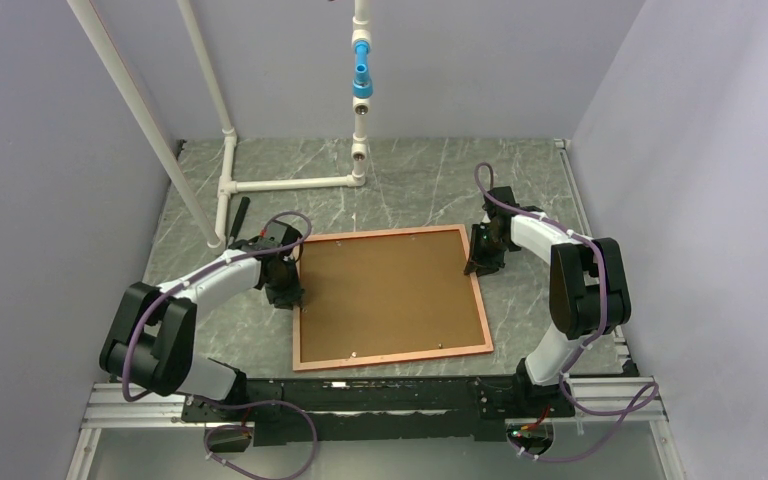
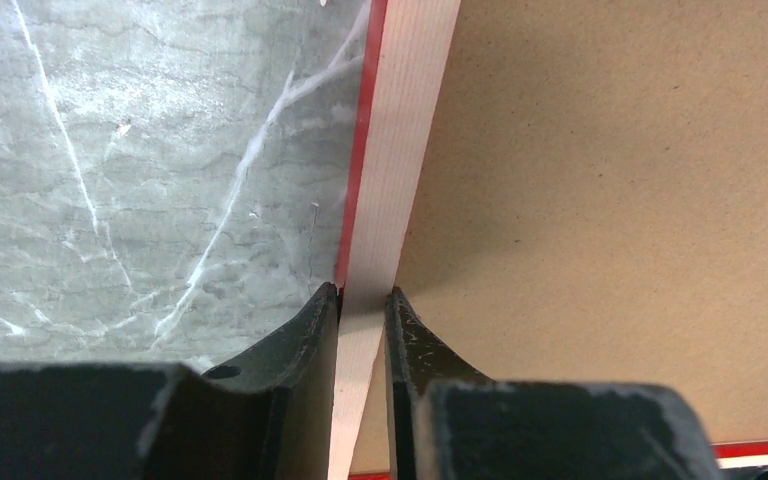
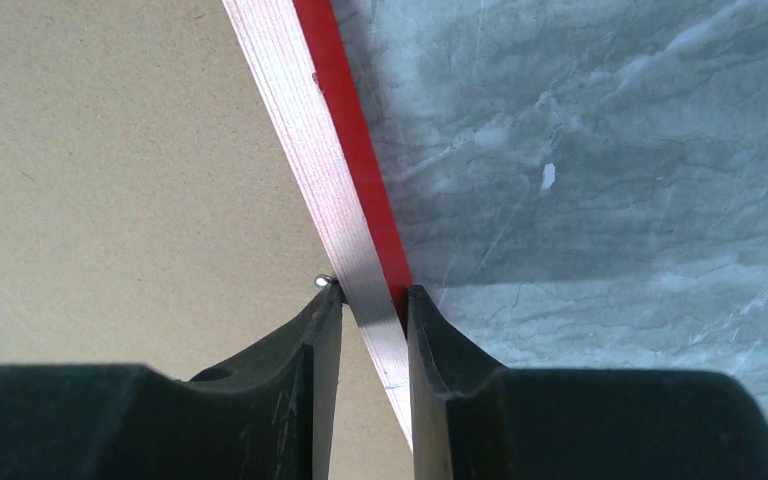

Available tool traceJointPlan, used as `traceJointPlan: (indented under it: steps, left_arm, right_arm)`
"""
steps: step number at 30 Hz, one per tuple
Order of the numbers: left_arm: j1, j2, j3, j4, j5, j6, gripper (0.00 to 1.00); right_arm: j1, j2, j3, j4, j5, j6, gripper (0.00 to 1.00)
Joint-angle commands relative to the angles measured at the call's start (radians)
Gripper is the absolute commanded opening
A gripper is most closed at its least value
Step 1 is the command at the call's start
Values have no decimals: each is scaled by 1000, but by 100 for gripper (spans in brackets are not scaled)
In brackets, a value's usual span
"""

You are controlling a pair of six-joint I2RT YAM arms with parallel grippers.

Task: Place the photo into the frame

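Note:
The frame [image 1: 392,357] lies flat on the marble table with its pale wood side up; its red side shows only as a thin edge [image 2: 355,170]. A brown backing board [image 1: 390,290] fills it. The photo is hidden. My left gripper [image 1: 288,292] is at the frame's left border. In the left wrist view its fingers [image 2: 365,297] close on the wood strip [image 2: 400,150], one on each side. My right gripper [image 1: 478,262] is at the right border, near the far corner. There its fingers [image 3: 373,293] pinch the strip [image 3: 300,130] the same way.
A white pipe stand [image 1: 290,184] with a blue fitting [image 1: 362,80] rises behind the frame. A slanted white pipe [image 1: 140,110] crosses at the far left. Grey walls close in on both sides. A small metal tab [image 3: 323,281] sits by the right gripper's inner finger.

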Motion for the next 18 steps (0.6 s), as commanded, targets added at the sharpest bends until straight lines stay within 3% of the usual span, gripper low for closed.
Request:
traceJointPlan:
  steps: [1,7,12,16,18]
  left_arm:
    - [13,18,31,6,-10,34,5]
    - [74,88,170,-1,53,78,33]
    - [106,127,281,-55,21,124,70]
    - [106,107,323,-117,-47,150,95]
    - [106,82,316,-136,-79,162,99]
  right_arm:
    - [12,71,-59,-31,-17,2,1]
    - [12,50,-66,-14,-103,31,0]
    - [13,26,-82,18,-155,71,0]
    - [22,12,-68,30,-155,82,0]
    - [36,8,-51,40,-171,74,4]
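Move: The frame's left rail is already between the left fingers near its middle, with the far-left corner some 16 cm straight ahead, the near-left corner about 15 cm back, and the hammer about 15 cm ahead and 14 cm left. The right rail is between the right fingers; from that hand the far-right corner lies about 11 cm ahead and 2 cm left, the near-right corner 18 cm back and 4 cm right, all about rail height. The frame's left rail is drawn forward a couple of centimetres by the left fingers, which then open wide and come free as that hand goes on forward and rises, some 8 cm forward and 5 cm up in all, towards the far-left corner. The right hand keeps its pinch on the right rail, easing it about 2 cm left and rolling so its left side rises slightly. ##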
